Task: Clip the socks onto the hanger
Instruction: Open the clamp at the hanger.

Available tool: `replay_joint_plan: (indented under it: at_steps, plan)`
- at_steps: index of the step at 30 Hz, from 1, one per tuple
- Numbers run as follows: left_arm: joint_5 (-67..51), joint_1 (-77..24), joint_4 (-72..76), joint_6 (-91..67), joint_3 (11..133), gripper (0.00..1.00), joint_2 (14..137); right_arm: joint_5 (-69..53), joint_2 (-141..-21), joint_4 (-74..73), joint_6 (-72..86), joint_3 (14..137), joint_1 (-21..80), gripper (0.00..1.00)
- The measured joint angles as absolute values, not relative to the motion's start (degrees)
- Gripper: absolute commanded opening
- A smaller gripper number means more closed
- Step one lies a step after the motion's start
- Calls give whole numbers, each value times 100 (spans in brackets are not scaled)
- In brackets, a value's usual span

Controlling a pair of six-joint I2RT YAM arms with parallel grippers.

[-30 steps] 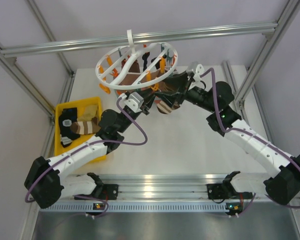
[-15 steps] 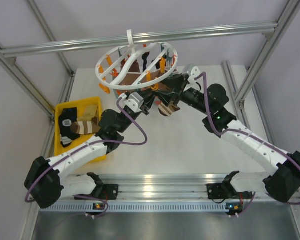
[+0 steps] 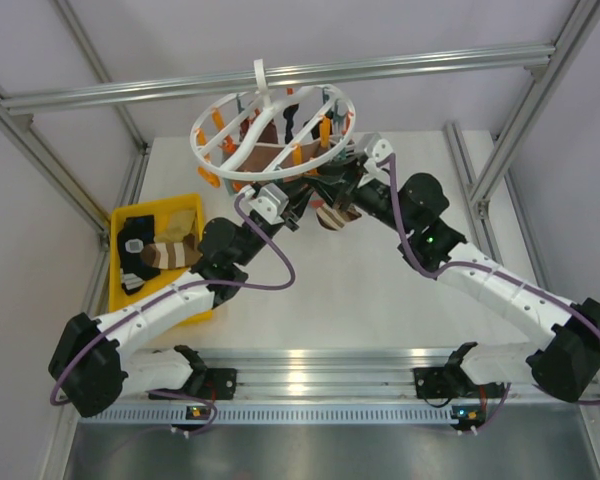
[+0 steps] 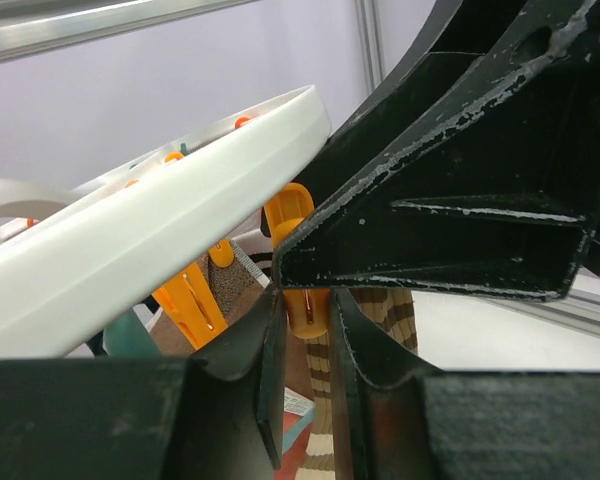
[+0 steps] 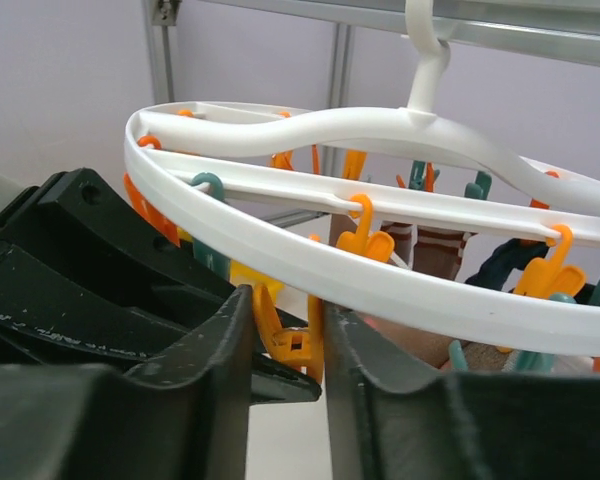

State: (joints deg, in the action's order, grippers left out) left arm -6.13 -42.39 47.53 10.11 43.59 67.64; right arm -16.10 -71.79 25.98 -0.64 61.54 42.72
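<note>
The white ring hanger hangs from the top rail, orange and teal clips dangling. A brown-and-cream striped sock hangs under its near rim. My left gripper is shut on the lower end of an orange clip. In the left wrist view the sock shows behind the narrow gap between the fingers, just under that orange clip. My right gripper comes in from the right. In the right wrist view both fingers press the handles of that orange clip below the rim.
A yellow tray at the left holds more socks, striped and black. Other socks hang clipped inside the ring. Aluminium frame posts stand on both sides. The two grippers nearly touch under the hanger.
My right gripper moved left, in under the hanger's rim, and its jaws closed onto the orange clip. The left gripper and the striped sock stayed where they were.
</note>
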Motion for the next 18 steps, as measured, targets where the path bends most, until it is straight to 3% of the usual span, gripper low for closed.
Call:
replay_joint_plan:
  at_steps: [5, 8, 18]
  plan:
    - [-567, -4233, 4563, 937, 4362, 33, 6685, -1431, -7179, 2585, -89, 6156, 4270, 0]
    - [-681, -4263, 4088, 969, 4362, 48, 6436, -1369, -7179, 2591, -45, 6200, 4270, 0]
    - [-1066, -4307, 1347, 875, 4340, 54, 4464, -1369, -7177, 2399, 338, 6305, 4248, 0]
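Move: The orange clamp on the near rim of the hanger sits right between both hands' fingertips: its middle is at the right hand's point and about 1 cm above the left hand's. From the clamp, a teal clamp hangs some 6 cm to the left, level with it front to back, and another orange clamp on an inner bar about 4 cm farther out and 3 cm left. The striped sock hangs about 5 cm forward, 7 cm right and 10 cm below the clamp. The orange clamp passes into the right hand alone: the right fingers close and squeeze its two arms together, staying within about 1 cm of where they were. Once they are nearly shut, the left fingers open, let go of the clamp's lower part and draw back and to the left, roughly 8 cm away from the rim, gathering speed while the wrist tilts slightly. ##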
